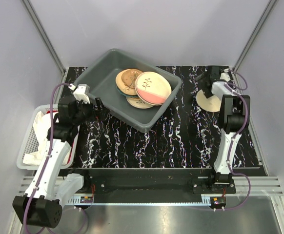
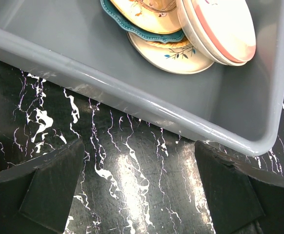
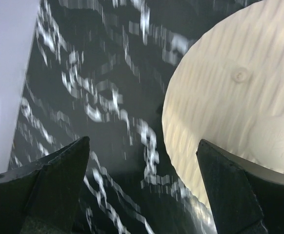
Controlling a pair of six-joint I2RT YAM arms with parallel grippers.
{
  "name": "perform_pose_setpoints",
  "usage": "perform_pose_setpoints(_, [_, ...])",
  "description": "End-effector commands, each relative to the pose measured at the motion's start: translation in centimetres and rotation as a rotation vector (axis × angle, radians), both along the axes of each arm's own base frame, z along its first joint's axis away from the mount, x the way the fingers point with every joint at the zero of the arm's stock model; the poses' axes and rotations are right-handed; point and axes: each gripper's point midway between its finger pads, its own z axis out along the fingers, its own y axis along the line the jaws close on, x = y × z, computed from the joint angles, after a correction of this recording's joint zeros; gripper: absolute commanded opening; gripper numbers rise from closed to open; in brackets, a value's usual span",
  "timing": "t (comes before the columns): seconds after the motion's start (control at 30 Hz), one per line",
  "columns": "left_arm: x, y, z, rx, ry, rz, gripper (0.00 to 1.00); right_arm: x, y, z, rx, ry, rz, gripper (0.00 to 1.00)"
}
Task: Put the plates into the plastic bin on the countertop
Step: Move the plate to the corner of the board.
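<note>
The grey plastic bin [image 1: 112, 105] sits at the back left of the black veined countertop [image 1: 181, 141] and holds several plates, with a cream-and-pink one [image 1: 153, 88] on top and an orange woven one [image 1: 127, 80] beside it. In the left wrist view the bin's rim [image 2: 132, 102] crosses above my fingers, with a leaf-sprig plate [image 2: 173, 53] inside. My left gripper [image 2: 139, 195] is open and empty over bare countertop just outside the bin. My right gripper [image 3: 144, 195] is open and empty, low over the edge of a cream plate [image 3: 230, 112] lying at the back right [image 1: 206, 103].
A white mesh basket [image 1: 30, 141] with white cloth stands off the counter's left edge, beside my left arm. Grey walls close in the back and both sides. The right arm's body stands over the counter's right side.
</note>
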Motion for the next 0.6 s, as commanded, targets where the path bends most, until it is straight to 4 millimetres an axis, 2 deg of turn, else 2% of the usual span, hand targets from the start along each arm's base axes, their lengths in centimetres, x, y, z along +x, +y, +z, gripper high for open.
perform_pose_setpoints(0.0, [0.0, -0.2, 1.0, -0.012, -0.048, -0.011, 0.99, -5.5, 7.5, -2.6, 0.087, 0.100, 0.144, 1.00])
perform_pose_setpoints(0.07, [-0.1, -0.4, 1.1, -0.015, -0.052, -0.016, 0.99, -6.8, 8.9, -2.2, 0.127, 0.099, 0.169, 1.00])
perform_pose_setpoints(0.17, [-0.3, -0.4, 1.4, -0.014, -0.072, -0.013, 0.99, -9.2, 10.0, -0.1, 0.121, 0.076, 0.201, 1.00])
perform_pose_setpoints(0.2, [-0.3, -0.5, 1.6, -0.015, -0.082, -0.013, 0.99, -10.5, 10.0, 1.3, 0.114, 0.061, 0.207, 1.00])
perform_pose_setpoints(0.27, [-0.5, -1.0, 1.9, -0.020, -0.093, -0.029, 0.99, -11.7, 9.6, 3.4, 0.093, 0.033, 0.225, 1.00])
perform_pose_setpoints(0.3, [-0.7, -1.3, 2.1, -0.023, -0.100, -0.039, 0.99, -12.7, 9.4, 5.8, 0.075, -0.005, 0.235, 1.00])
perform_pose_setpoints(0.37, [-0.9, -2.2, 2.3, -0.028, -0.107, -0.068, 0.99, -13.6, 7.9, 8.2, -0.031, -0.031, 0.258, 1.00])
perform_pose_setpoints(0.4, [-1.0, -2.5, 2.5, -0.029, -0.111, -0.076, 0.99, -14.7, 6.9, 10.0, -0.073, -0.025, 0.252, 1.00])
perform_pose_setpoints(0.47, [-1.3, -3.3, 2.6, -0.027, -0.115, -0.096, 0.99, -16.0, 3.7, 11.1, -0.170, 0.012, 0.212, 1.00])
perform_pose_setpoints(0.5, [-1.5, -3.5, 2.8, -0.027, -0.121, -0.102, 0.99, -17.0, 2.7, 12.0, -0.195, 0.026, 0.203, 1.00])
perform_pose_setpoints(0.57, [-1.9, -4.6, 2.9, -0.037, -0.123, -0.117, 0.99, -17.6, 1.5, 12.3, -0.239, 0.056, 0.223, 1.00])
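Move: The last plate lies flat under the right hand, its middle some 9 cm back from the hand point, 4 cm to its right and 3 cm below, with one open finger on its far-left part. The bin's middle is about 50 cm left of the right hand and 3 cm back; the pink-edged plate inside it is some 33 cm left and 2 cm back. From the left hand, the last plate is roughly 68 cm right, 6 cm ahead and 19 cm below. With its gripper still wide open and a finger bearing on the top of the last plate, the right hand keeps dragging it level across the marble, about 12 cm back and 10 cm left, turning a little counter-clockwise, then comes off it by rising some 9 cm while drawing a little farther back and swinging about 4 cm right. The left hand, empty and open, drifts about 3.5 cm right and 2 cm back beside the bin without touching anything. ##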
